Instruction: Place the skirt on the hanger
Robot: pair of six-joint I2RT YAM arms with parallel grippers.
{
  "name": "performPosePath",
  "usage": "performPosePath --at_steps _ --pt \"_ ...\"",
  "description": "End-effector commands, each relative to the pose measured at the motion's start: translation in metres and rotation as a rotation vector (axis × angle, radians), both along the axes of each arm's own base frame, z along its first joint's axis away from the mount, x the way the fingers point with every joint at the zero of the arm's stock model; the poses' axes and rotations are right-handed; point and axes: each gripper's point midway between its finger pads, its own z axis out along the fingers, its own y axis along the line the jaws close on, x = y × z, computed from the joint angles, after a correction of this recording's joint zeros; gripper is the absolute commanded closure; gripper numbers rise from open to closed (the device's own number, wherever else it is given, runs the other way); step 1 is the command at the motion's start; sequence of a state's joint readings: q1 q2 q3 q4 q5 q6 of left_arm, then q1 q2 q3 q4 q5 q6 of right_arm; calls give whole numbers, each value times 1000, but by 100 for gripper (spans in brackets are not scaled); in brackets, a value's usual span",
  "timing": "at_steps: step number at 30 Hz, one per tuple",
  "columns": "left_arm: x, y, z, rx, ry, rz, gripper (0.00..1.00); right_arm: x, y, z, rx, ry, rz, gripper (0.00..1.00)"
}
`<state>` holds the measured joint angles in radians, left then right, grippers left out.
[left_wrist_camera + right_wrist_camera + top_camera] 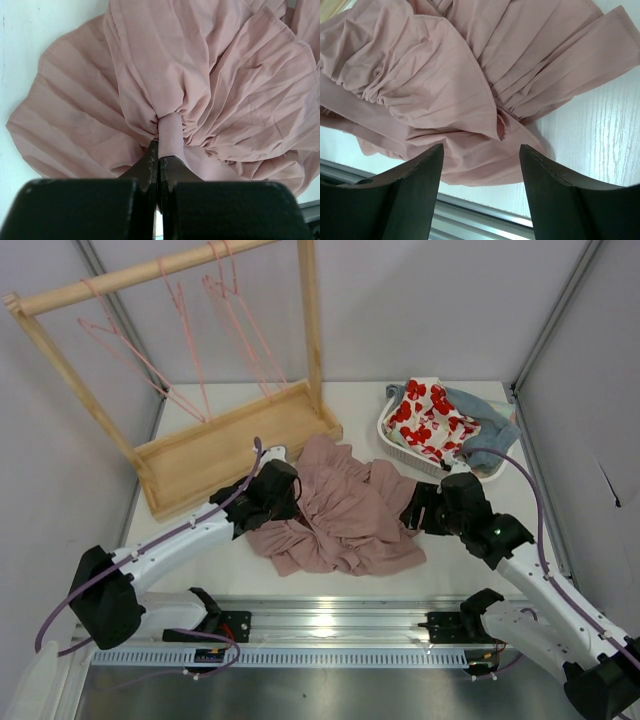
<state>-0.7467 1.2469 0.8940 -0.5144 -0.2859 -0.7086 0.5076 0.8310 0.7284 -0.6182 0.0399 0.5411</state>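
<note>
The dusty-pink pleated skirt point(345, 512) lies crumpled on the white table between my two grippers. My left gripper point(285, 502) is at its left edge, shut on a bunched fold of the skirt point(170, 131); the pleats fan out from the pinch. My right gripper point(415, 512) is at the skirt's right edge, open and empty, its fingers point(412, 172) spread over the skirt's point(440, 85) near edge. Several thin pink hangers point(235, 315) hang from the wooden rack's rail at the back left.
The wooden rack point(170, 275) has a tray base point(235, 445) just behind the skirt. A white basket point(395, 445) at the back right holds a white cloth with red flowers point(428, 418) and a blue-grey garment point(490, 415). A metal rail point(320, 625) runs along the near edge.
</note>
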Motion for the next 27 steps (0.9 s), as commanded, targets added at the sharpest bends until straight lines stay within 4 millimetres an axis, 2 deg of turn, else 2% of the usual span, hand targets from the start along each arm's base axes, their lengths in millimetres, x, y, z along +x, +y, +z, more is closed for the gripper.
performPosePath --at_steps 1,3,5,7,8,11,14,15,21,27 --pt "2 -1 18 -43 -44 25 99 -9 13 26 37 -29 95 31" --pt "-1 -1 21 -41 -48 14 99 -11 26 35 47 -67 163 30" --pt "1 -3 32 -52 -67 9 99 -17 50 42 59 -116 244 30" --pt "3 -1 44 -44 -86 9 99 -20 64 44 40 -159 288 32" --pt "3 1 46 -38 -90 10 99 -31 87 45 42 -188 375 33" --pt "2 6 54 -27 -107 13 98 -37 108 42 -44 -281 449 33" --pt "-5 9 45 -23 -83 3 98 -52 132 21 -152 -293 542 34" --pt "-7 8 44 -31 -76 1 98 -56 140 8 -200 -270 569 35" --pt "-20 15 40 -72 -75 14 98 -58 155 -31 -357 -236 585 37" --pt "-24 18 37 -76 -67 24 98 -56 165 -45 -401 -239 583 37"
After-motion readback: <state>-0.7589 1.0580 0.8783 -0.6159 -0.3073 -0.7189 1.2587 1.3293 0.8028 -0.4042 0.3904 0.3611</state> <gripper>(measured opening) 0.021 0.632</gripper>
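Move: My left hand holds one end of the skirt's waistband. The slack stretch of waistband that my open right hand is after lies about 15 cm left, 7 cm back and 10 cm below it; from my left hand that is roughly 7 cm back, 6 cm right and 8 cm down. The skirt's middle lies some 13 cm left and 2 cm ahead of my right hand, 11 cm below. The laundry basket stands about 16 cm ahead of it, 8 cm right and 9 cm lower. I sweep my right hand, fingers still wide open, some 14 cm left and 7 cm back over the skirt, turning the wrist about 35 degrees counter-clockwise. Then I sink it, tipping its left side down, to the loose waistband beside my left hand, without closing. Meanwhile my left hand keeps its pinch and raises its end about 3 cm, easing a little back and left. ##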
